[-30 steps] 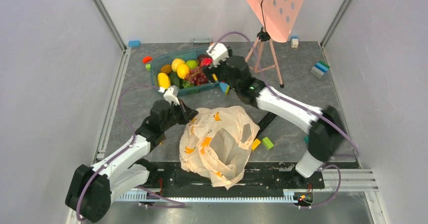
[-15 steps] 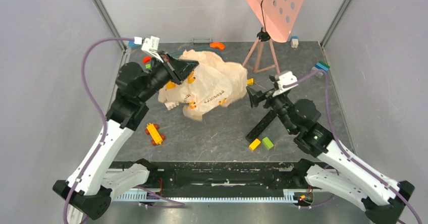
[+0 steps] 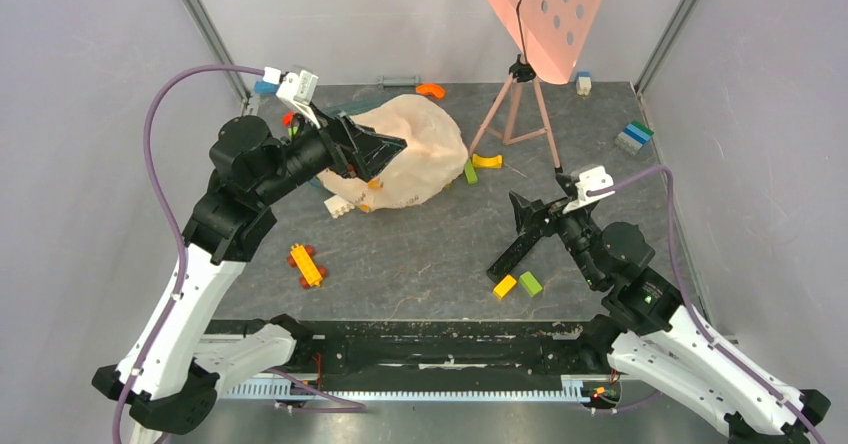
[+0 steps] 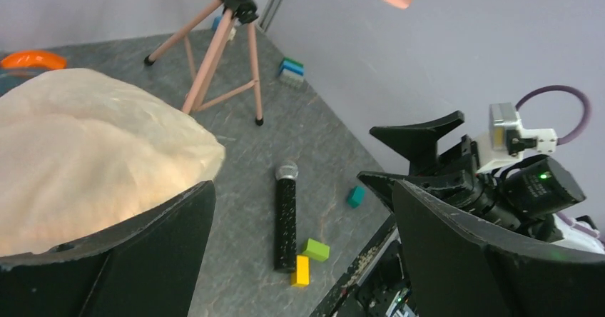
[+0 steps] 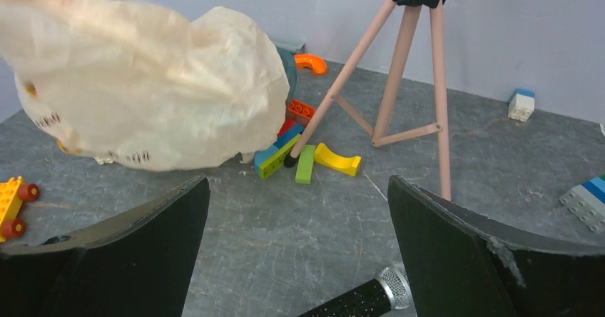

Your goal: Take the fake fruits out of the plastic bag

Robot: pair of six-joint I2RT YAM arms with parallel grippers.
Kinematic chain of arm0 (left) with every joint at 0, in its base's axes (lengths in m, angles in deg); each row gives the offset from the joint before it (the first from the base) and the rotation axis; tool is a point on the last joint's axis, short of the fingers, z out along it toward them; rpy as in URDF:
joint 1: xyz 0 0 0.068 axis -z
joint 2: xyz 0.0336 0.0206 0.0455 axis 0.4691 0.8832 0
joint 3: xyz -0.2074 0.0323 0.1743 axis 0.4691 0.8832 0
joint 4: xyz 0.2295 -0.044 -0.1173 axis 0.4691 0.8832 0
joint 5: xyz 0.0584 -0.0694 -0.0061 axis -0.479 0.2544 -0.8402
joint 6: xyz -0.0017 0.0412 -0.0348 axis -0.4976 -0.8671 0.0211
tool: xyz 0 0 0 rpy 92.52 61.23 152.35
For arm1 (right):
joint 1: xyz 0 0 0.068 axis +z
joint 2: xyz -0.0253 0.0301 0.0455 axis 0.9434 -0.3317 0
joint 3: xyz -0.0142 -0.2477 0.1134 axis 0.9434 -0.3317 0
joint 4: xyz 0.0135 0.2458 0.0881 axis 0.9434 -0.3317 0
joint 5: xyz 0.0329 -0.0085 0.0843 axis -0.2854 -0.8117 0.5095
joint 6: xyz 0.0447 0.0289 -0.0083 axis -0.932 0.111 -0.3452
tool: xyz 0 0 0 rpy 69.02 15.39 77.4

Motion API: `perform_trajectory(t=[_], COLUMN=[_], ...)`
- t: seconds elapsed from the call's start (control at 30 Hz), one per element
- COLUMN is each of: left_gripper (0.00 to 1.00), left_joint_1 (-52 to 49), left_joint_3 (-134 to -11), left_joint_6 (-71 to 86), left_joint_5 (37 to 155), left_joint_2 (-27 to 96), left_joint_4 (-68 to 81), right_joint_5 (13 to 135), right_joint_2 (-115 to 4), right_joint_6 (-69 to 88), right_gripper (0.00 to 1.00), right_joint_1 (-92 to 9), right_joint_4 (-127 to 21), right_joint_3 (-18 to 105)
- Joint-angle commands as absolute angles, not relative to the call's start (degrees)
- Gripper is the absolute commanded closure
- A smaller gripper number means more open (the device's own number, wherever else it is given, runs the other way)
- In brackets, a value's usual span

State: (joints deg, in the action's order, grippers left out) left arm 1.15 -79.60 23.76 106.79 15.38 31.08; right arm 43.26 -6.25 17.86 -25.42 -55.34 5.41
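The cream plastic bag (image 3: 415, 154) is in the air, puffed out, over the back left of the table, also seen in the left wrist view (image 4: 93, 153) and the right wrist view (image 5: 157, 88). No fake fruits show in any view. My left gripper (image 3: 378, 152) hovers at the bag's left side, open, with nothing between its fingers (image 4: 300, 188). My right gripper (image 3: 520, 219) stands open and apart from the bag, to its right, over bare table (image 5: 297, 181). A sliver of teal tub (image 5: 287, 66) peeks out behind the bag.
A black microphone (image 3: 518, 249) lies under the right gripper, with yellow and green blocks (image 3: 518, 284) at its near end. A pink tripod (image 3: 520, 104) stands behind. A yellow toy car (image 3: 307, 265), a yellow arch (image 3: 487, 160) and other blocks (image 3: 633, 136) lie scattered.
The left gripper has opened and let go of the bag, which is still in the air, puffed rounder. The right arm has drawn back toward the near right, its jaws wider.
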Motion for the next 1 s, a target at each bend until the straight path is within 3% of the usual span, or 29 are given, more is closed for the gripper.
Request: perform_trajectory(t=[0.0,0.27,0.8,0.97], left_gripper=[0.0,0.0,0.0,0.0], left_joint_1=[1.3,1.3,1.3,1.3], left_joint_3=[-81.8,-76.0,-51.5,-49.6], left_joint_6=[18.7,17.7,23.0,22.7], left_joint_5=[103.6,100.9,85.0,82.4], left_joint_2=[14.2,11.7,-2.9,-4.7], left_joint_4=[37.4,39.8,43.3,41.9], right_joint_5=[41.7,40.3,33.2,33.9], right_joint_2=[-5.0,-1.2,10.7,10.5], right_joint_6=[16.7,16.5,8.4,6.8], right_gripper=[0.02,0.02,0.02,0.02], right_joint_1=[-25.4,-25.3,-25.4,-25.4], right_joint_4=[-57.1,-58.6,-65.6,-67.6], right_joint_3=[4.8,1.7,-6.1,-6.7])
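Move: The loose plastic bag hangs in the air, already clear of the open left fingers: its middle is about 14 cm ahead of the left hand, 2 cm to its right and 19 cm below. The fruit basket sits some 29 cm ahead and 9 cm left of that hand, and the toy car 22 cm left and 1 cm back, both over 40 cm down. From the right hand, the bag is roughly 14 cm ahead, 30 cm left and 5 cm lower; the microphone lies about 4 cm ahead, 3 cm left and 29 cm below. With its fingers staying wide open and empty, the left hand sinks about 20 cm, slowly at first and then faster, while drifting some 8 cm left and a little back, its fingers tipping down and turning roughly 20 degrees counter-clockwise as it comes down by the bag's left side. The right hand, also open and empty, eases down, right and slightly back over the microphone's head end, turning a little clockwise and touching nothing. ##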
